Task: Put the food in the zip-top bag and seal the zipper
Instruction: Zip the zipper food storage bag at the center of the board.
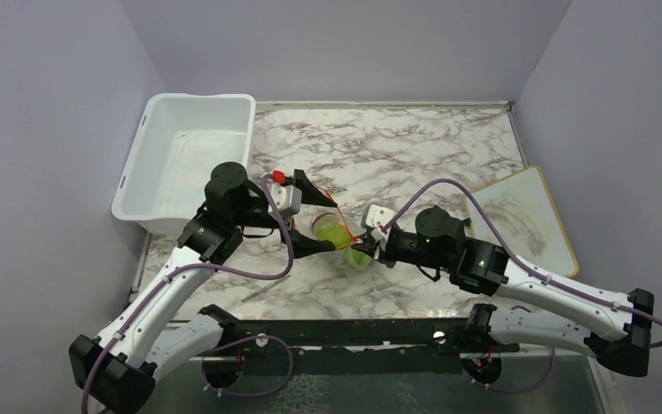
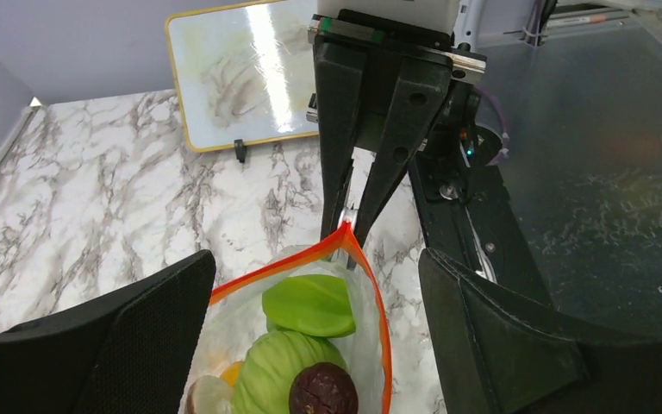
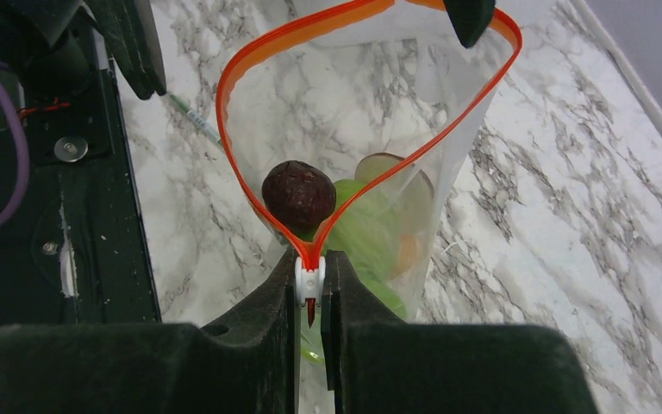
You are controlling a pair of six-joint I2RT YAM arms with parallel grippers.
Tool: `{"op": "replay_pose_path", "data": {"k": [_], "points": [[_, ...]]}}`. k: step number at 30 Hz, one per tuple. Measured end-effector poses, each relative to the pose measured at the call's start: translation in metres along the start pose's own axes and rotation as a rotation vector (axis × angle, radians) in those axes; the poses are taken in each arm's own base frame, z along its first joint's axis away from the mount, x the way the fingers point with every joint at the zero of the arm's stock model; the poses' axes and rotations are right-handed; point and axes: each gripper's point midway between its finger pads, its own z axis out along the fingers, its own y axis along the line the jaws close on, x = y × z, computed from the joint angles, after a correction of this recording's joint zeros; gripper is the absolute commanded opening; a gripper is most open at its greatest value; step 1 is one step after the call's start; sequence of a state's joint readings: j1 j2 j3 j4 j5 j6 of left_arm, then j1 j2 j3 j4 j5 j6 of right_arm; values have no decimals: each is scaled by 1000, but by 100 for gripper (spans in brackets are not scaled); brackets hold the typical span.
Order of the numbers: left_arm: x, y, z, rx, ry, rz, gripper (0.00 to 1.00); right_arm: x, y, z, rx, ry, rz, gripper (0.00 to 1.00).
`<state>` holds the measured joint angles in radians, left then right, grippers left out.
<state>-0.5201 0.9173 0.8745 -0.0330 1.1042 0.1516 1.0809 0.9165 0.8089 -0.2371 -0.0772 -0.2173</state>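
The clear zip-top bag (image 1: pixel 338 235) stands in mid-table between both arms, its mouth gaping. Its orange-red zipper (image 2: pixel 290 256) forms an open loop. Inside lies the food: a green fruit (image 2: pixel 309 304), a pale green cabbage (image 2: pixel 276 375), a dark red piece (image 3: pixel 299 194), and orange and brown bits. My left gripper (image 2: pixel 316 259) is open, its fingers (image 2: pixel 138 332) wide apart on either side of the bag's mouth. My right gripper (image 3: pixel 310 285) is shut on the zipper's white slider (image 3: pixel 310 278) at the mouth's near end.
A white plastic tub (image 1: pixel 185 155) stands at the back left, beside the left arm. A flat white board with a tan rim (image 1: pixel 521 216) lies at the right. The black base rail (image 1: pixel 353 332) runs along the table's near edge.
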Motion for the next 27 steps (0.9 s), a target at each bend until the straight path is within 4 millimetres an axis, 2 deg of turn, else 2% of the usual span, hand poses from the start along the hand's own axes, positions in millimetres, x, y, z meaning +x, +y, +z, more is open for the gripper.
{"op": "replay_pose_path", "data": {"k": [4,7,12,16,19,22,23,27], "points": [[8,-1,4,43,6,9,94,2,9,4,-53,19,6,1],[22,-1,7,63,22,-7,95,3,13,7,-81,31,9,1],[43,-2,14,122,43,-61,90,1,15,11,-96,37,11,1],[46,-2,16,132,46,-58,86,0,15,12,-98,36,12,1],[45,-2,17,132,45,-41,75,-1,15,13,-102,36,14,1],[49,-3,18,130,57,-40,45,-2,16,14,-104,36,20,1],[51,-3,18,130,63,-43,38,-2,16,14,-104,35,23,1],[61,-2,18,127,93,-47,19,-1,15,13,-99,41,37,1]]}}
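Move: The zipper's slider end, held in the right fingertips, lies about 6 cm to the right of the open left fingers, some 8 cm below them and 1 cm nearer the base. From the left hand, the cabbage in the bag is roughly 3 cm ahead, 1 cm right and 15 cm down; the green pepper is about 6 cm right, level fore and aft, also 15 cm down. For the right hand, the slider sits right at its fingertips. Lower the left gripper about 6 cm with its fingers pointing right and astride the orange zipper rims, easing a little right towards the slider. Near the bottom, close the wide-open fingers to about a third, bringing the two rims between them just beside the right fingertips. Meanwhile keep the right gripper pinched on the slider end and bring it some 1.5 cm left and 1 cm back. ##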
